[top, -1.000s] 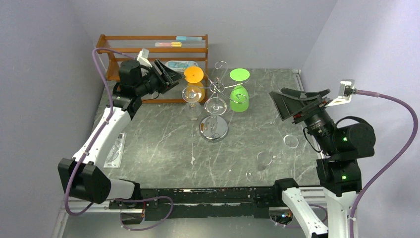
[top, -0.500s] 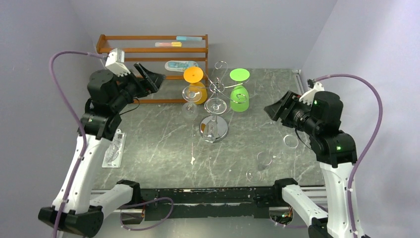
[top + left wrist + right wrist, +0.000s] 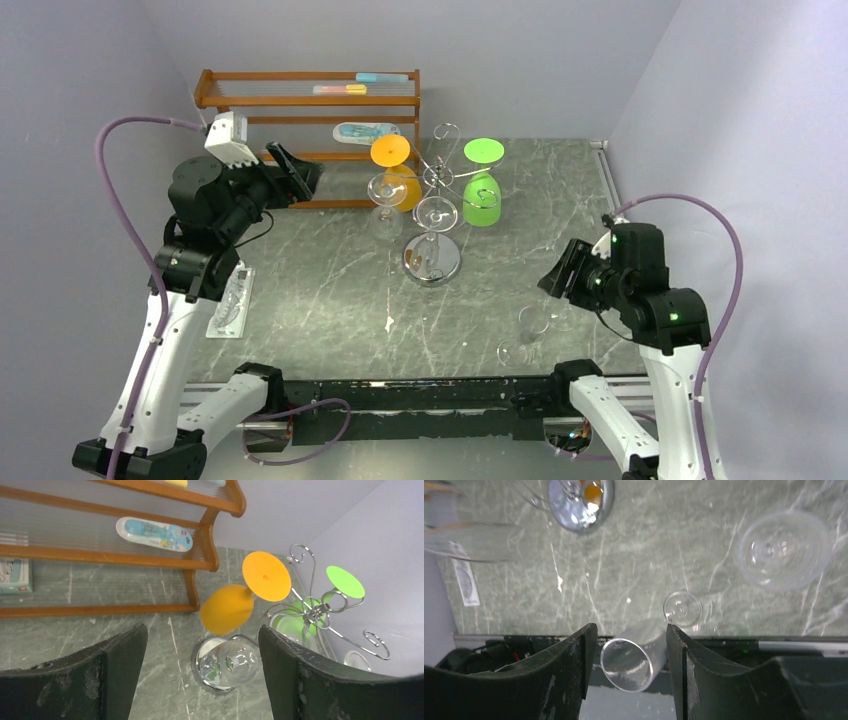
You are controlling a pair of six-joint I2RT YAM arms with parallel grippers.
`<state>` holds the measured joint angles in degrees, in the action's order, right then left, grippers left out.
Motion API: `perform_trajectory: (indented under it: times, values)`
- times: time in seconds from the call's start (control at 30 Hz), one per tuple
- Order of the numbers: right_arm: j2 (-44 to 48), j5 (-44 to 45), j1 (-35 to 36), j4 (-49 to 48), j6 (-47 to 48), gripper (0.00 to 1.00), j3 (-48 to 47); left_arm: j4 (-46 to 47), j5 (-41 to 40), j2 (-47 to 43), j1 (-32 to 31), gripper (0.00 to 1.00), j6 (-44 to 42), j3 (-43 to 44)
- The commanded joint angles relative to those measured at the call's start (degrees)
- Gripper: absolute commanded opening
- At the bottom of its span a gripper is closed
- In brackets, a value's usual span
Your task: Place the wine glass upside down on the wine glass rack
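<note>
The chrome wine glass rack [image 3: 432,258] stands mid-table. Upside down on its arms hang an orange glass [image 3: 392,172], a green glass [image 3: 483,195] and two clear wine glasses [image 3: 383,215]. In the left wrist view one clear glass [image 3: 241,660] hangs free in front of the mirror base [image 3: 207,672]. My left gripper [image 3: 305,176] is open and empty, drawn back to its left. Another clear wine glass [image 3: 634,657] stands upright near the front edge. My right gripper [image 3: 631,630] is still short of its bowl, open.
A further clear glass [image 3: 781,547] stands on the table right of the one near the front edge. The orange wooden shelf [image 3: 310,100] sits at the back left with small packets on it. A flat clear packet [image 3: 228,305] lies at the left edge. Purple walls close both sides.
My left gripper opened and drew back from a hanging clear glass. My right arm swung down and forward toward the glass near the front edge, its jaws narrowing.
</note>
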<state>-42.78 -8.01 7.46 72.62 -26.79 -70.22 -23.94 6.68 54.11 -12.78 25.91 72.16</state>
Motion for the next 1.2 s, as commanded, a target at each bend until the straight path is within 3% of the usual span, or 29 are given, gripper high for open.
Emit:
perform_trajectory:
  times: [0.0, 0.37, 0.63, 0.73, 0.87, 1.17]
  values:
    - [2.71, -2.65, 0.10, 5.70, -0.44, 0.57, 3.83, 0.88, -0.88, -0.21, 0.47, 0.85, -0.14, -2.14]
    - [6.40, -6.31, 0.15, 7.29, -0.74, 0.54, 7.67, 1.16, -1.92, 1.25, 0.47, 0.85, 0.11, -1.11]
    - [7.76, -4.38, 0.09, 7.20, -2.63, 0.44, 12.20, 0.99, -2.37, 1.25, 0.47, 0.86, -0.07, -1.76]
    - [7.38, -3.04, 0.11, 6.60, -2.42, 0.38, 13.07, 1.02, -2.48, 1.13, 0.47, 0.86, -0.28, -2.10]
    - [6.46, -1.88, 0.10, 5.43, -2.48, 0.21, 12.30, 0.23, -3.29, 1.04, 0.47, 0.86, -0.66, -1.72]
    - [4.23, 2.95, 0.09, -0.07, -2.26, 0.00, 8.80, 0.05, -4.13, 0.09, 0.47, 0.86, -0.18, -0.70]
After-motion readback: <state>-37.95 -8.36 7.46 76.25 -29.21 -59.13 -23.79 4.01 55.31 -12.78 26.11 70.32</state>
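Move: The transparent wine glass stands upright about 5 cm back from the right hand and 3 cm to its left, its middle some 16 cm below the hand. A wider clear glass stands roughly 8 cm to the hand's right and 4 cm ahead, about 17 cm down; the glass rack is some 18 cm ahead and 21 cm left, its middle about 8 cm lower. From the left hand, the transparent wine glass lies some 20 cm back, 38 cm right, 30 cm below. Towards the standing wine glass's rim, the right hand goes back about 5 cm and down nearly 7 cm, its fingers tipping some 10 degrees further downward, then eases forward and slightly up. Its half-open fingers narrow slowly, then snap nearly shut with nothing between them. The empty left hand sinks 2 cm near the wooden shelf and stays there, open. ##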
